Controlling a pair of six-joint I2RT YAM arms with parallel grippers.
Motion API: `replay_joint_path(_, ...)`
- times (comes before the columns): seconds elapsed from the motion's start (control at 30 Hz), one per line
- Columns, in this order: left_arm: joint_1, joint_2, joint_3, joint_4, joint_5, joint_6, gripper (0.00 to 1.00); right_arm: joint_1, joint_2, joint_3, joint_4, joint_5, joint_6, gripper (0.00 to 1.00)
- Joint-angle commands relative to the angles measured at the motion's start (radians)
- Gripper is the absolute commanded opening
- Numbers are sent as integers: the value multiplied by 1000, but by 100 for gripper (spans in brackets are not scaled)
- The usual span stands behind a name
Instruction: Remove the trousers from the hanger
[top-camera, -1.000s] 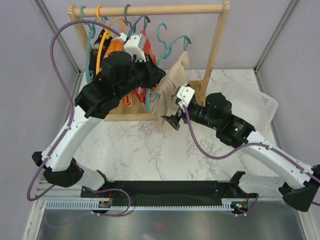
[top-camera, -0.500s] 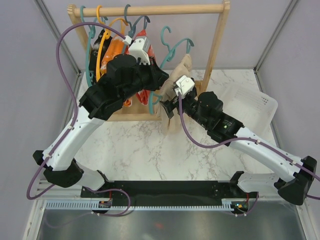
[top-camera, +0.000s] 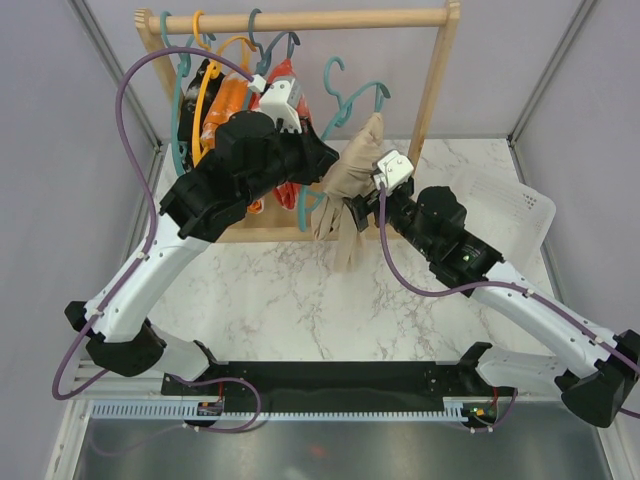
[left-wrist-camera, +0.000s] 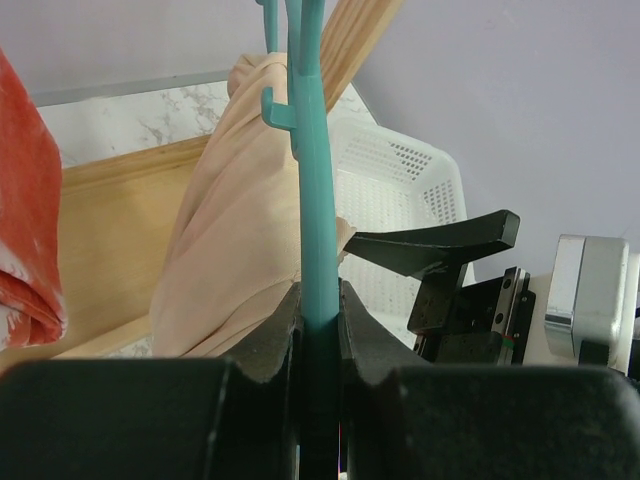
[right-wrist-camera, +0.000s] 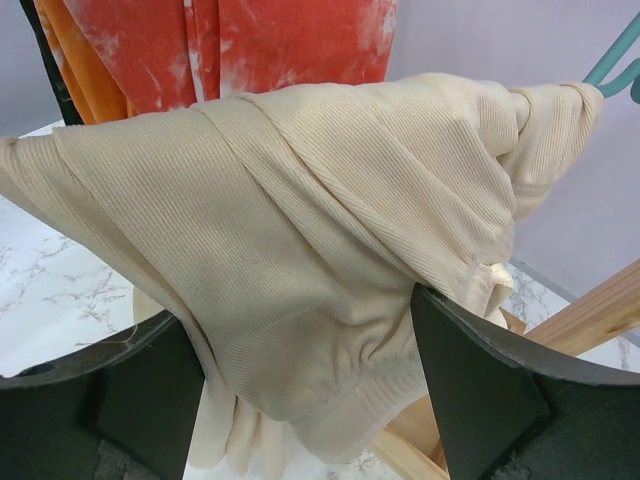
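The beige trousers (top-camera: 352, 172) hang on a teal hanger (top-camera: 352, 100) held away from the wooden rail. My left gripper (top-camera: 318, 160) is shut on that hanger's stem (left-wrist-camera: 320, 290), with the beige trousers (left-wrist-camera: 235, 235) just beyond it. My right gripper (top-camera: 366, 205) is open, its jaws on either side of the bunched beige trousers (right-wrist-camera: 300, 230), fingers (right-wrist-camera: 478, 395) wide apart. The red trousers (top-camera: 290, 85), the orange trousers (top-camera: 226, 100) and the black trousers (top-camera: 203, 78) hang on the rail behind my left arm. Red (right-wrist-camera: 285, 40) and orange (right-wrist-camera: 80, 60) cloth show behind the beige pair.
The wooden rack (top-camera: 300, 19) stands at the back of the marble table (top-camera: 300, 300), with its upright (top-camera: 432, 90) close to the right of the beige trousers. A white basket (top-camera: 505, 200) lies at the right, also in the left wrist view (left-wrist-camera: 400, 190).
My right gripper has moved right. The beige trousers have bunched up and swung right. The left gripper keeps its hold on the hanger.
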Motion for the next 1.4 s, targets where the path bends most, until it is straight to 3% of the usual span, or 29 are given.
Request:
replay_joint_path(0.0,-9,-56,10,125,36,11,2,-8,-18,-5,40,-15,-23,85)
replay_joint_path(0.13,-7,-64,3,125,63,7,2,-12,-5,-5,47,-38,-16,85)
replay_joint_path(0.3,-9,-70,3,125,73,13,2,-11,-2,7,-5,-225,-29,87)
replay_joint_path(0.47,-9,-75,-3,125,94,16,2,-21,6,9,-6,-193,-73,86)
replay_joint_path(0.63,-9,-95,-32,125,96,30,2,-39,17,20,5,-178,-78,67)
replay_joint_path(0.8,-9,-116,-58,124,105,36,2,-53,37,50,2,-199,-73,38)
replay_joint_path(0.87,-7,-124,-73,127,117,40,2,-58,41,64,-1,-215,-72,31)
replay_joint_path(0.93,-7,-131,-85,127,135,43,2,-74,51,76,-6,-228,-53,19)
replay_joint_path(1.0,-9,-141,-98,125,140,45,2,-88,52,96,-31,-264,-36,1)
replay_joint_path(1.17,-7,-171,-158,127,108,51,2,-120,34,159,-96,-352,-42,0)
replay_joint_path(1.37,-9,-217,-222,128,18,83,2,-194,-37,285,-249,-612,-61,0)
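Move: The right hand stands open around the near side of the beige trousers, whose middle is roughly 3 cm ahead and 2 cm left of it, at about its height. From there the red garment hangs some 10 cm ahead and 12 cm left, and the rack's right post stands about 14 cm ahead and 8 cm right. From the left hand, which already holds the teal hanger, the trousers lie about 5 cm ahead, 5 cm right and 9 cm lower. Back and leftward by about 2 cm, the right hand swings some 10 degrees counter-clockwise, then edges forward again while its fingers shut and pinch a fold of the trousers. It then rises about 2.5 cm and draws back with that hold, turning a little further. Meanwhile the left hand keeps its grip on the hanger and draws it back, with some travel left and down. ##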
